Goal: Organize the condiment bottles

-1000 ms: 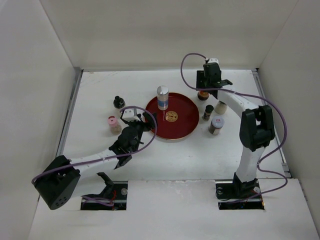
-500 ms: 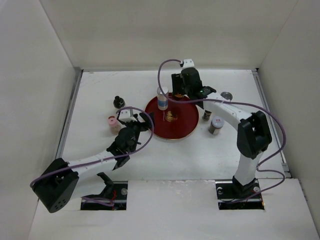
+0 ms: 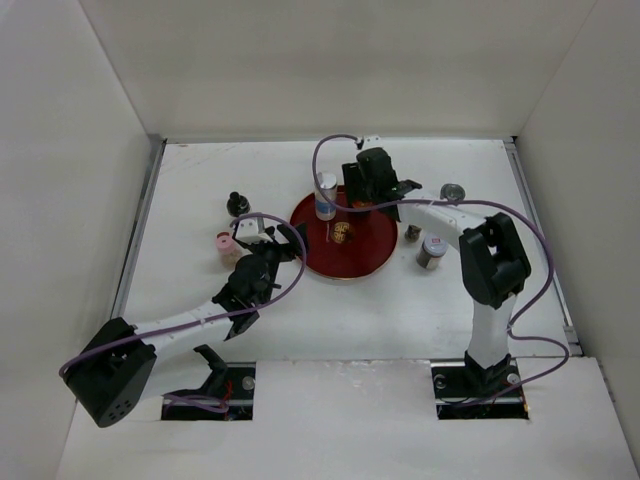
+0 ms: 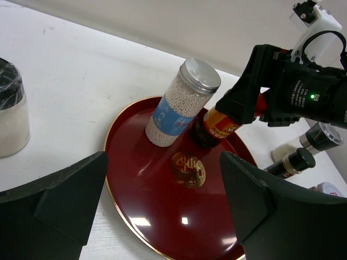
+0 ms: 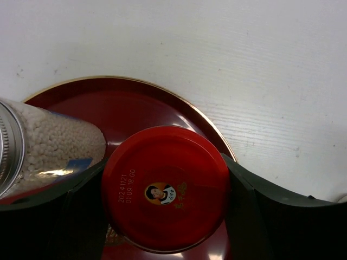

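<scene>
My right gripper (image 3: 372,186) is opening around the red-lidded dark jar (image 5: 165,187), one finger on each side of the lid. The jar (image 4: 219,125) stands upright at the back of the round red tray (image 3: 352,258), right beside the tall white jar with the blue band (image 3: 325,195) that stands on it. My left gripper (image 3: 286,240) stands open and empty at the tray's left edge (image 4: 135,162). Other condiment bottles stand on the table around the tray.
A pink-lidded jar (image 3: 225,243) and a black-capped bottle (image 3: 237,203) stand left of the tray. On the right are a small black-capped bottle (image 3: 412,232), a silver-lidded jar (image 3: 433,250) and another silver-lidded one (image 3: 452,192). White walls enclose the table.
My right gripper has carried the red-lidded jar from the table's back right leftward onto the tray, beside the tall white jar. The left gripper has barely moved.
</scene>
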`<state>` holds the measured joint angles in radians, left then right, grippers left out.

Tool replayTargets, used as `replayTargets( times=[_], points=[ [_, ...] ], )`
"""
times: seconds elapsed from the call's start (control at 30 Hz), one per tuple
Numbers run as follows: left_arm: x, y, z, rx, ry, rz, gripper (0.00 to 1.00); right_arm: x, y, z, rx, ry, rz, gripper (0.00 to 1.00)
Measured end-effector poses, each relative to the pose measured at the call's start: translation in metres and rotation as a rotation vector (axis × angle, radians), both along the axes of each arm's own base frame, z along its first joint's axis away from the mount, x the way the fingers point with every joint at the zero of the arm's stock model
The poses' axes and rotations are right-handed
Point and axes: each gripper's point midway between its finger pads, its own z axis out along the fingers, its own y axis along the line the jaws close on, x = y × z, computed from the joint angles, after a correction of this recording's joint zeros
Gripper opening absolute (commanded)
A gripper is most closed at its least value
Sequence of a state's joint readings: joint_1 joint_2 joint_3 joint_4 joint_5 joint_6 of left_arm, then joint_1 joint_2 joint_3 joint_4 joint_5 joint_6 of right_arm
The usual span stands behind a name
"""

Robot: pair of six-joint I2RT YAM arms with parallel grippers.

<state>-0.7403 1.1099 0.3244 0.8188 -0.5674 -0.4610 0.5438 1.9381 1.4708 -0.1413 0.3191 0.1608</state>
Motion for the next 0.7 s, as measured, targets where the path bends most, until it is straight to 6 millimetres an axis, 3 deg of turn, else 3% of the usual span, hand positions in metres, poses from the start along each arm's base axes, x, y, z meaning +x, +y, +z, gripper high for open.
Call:
replayTargets(
  times=[0.13,0.23,0.33,0.43,0.5,0.57,0.63,0.7],
  points=[
    [0.0,0.0,0.0,0.0,0.0,0.0,0.84,0.006,0.002,0.007,0.03,-0.041,-0.016,0.97],
    [0.0,0.0,0.0,-0.001,0.0,0.0,0.84,0.003,0.0,0.017,0.05,-0.067,-0.022,0.99],
    [0.0,0.0,0.0,-0.001,0.0,0.0,0.84,-0.006,-0.009,0.042,0.077,-0.107,-0.036,1.0],
    [0.0,0.0,0.0,-0.001,0.0,-0.001,0.84,-0.019,-0.03,0.083,0.124,-0.184,-0.071,0.99],
    [0.0,0.0,0.0,-0.001,0.0,-0.001,0.84,-0.028,-0.058,0.108,0.148,-0.246,-0.136,0.96],
    [0.0,0.0,0.0,-0.001,0.0,-0.002,0.84,-0.033,-0.1,0.126,0.151,-0.306,-0.247,1.0],
    [0.0,-0.001,0.0,-0.001,0.0,-0.003,0.84,-0.036,-0.155,0.129,0.122,-0.346,-0.402,1.0],
    [0.0,-0.001,0.0,-0.001,0.0,-0.003,0.84,-0.039,-0.2,0.117,0.071,-0.34,-0.533,1.0]
  ],
)
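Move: The right gripper still has the red-capped jar between its fingers, standing on the tray. Next comes the clear-topped shaker, about 21 cm to the right, 2 cm back and 3 cm below the hand. The silver-capped bottle stands some 10 cm left, level with the hand; the small black-capped bottle is roughly 14 cm right and 7 cm back. From the left hand the shaker lies about 44 cm right, 14 cm ahead, some 8 cm lower. Open the right fingers wide to let go of the red-capped jar, then lift clear of it, about 13 cm up. While still rising, swing some 20 cm to the right and a little back, away from the tray and towards the shaker, turning the wrist clockwise about 30 degrees and tipping the fingers up towards level; keep them open and ease slightly down at the end. ##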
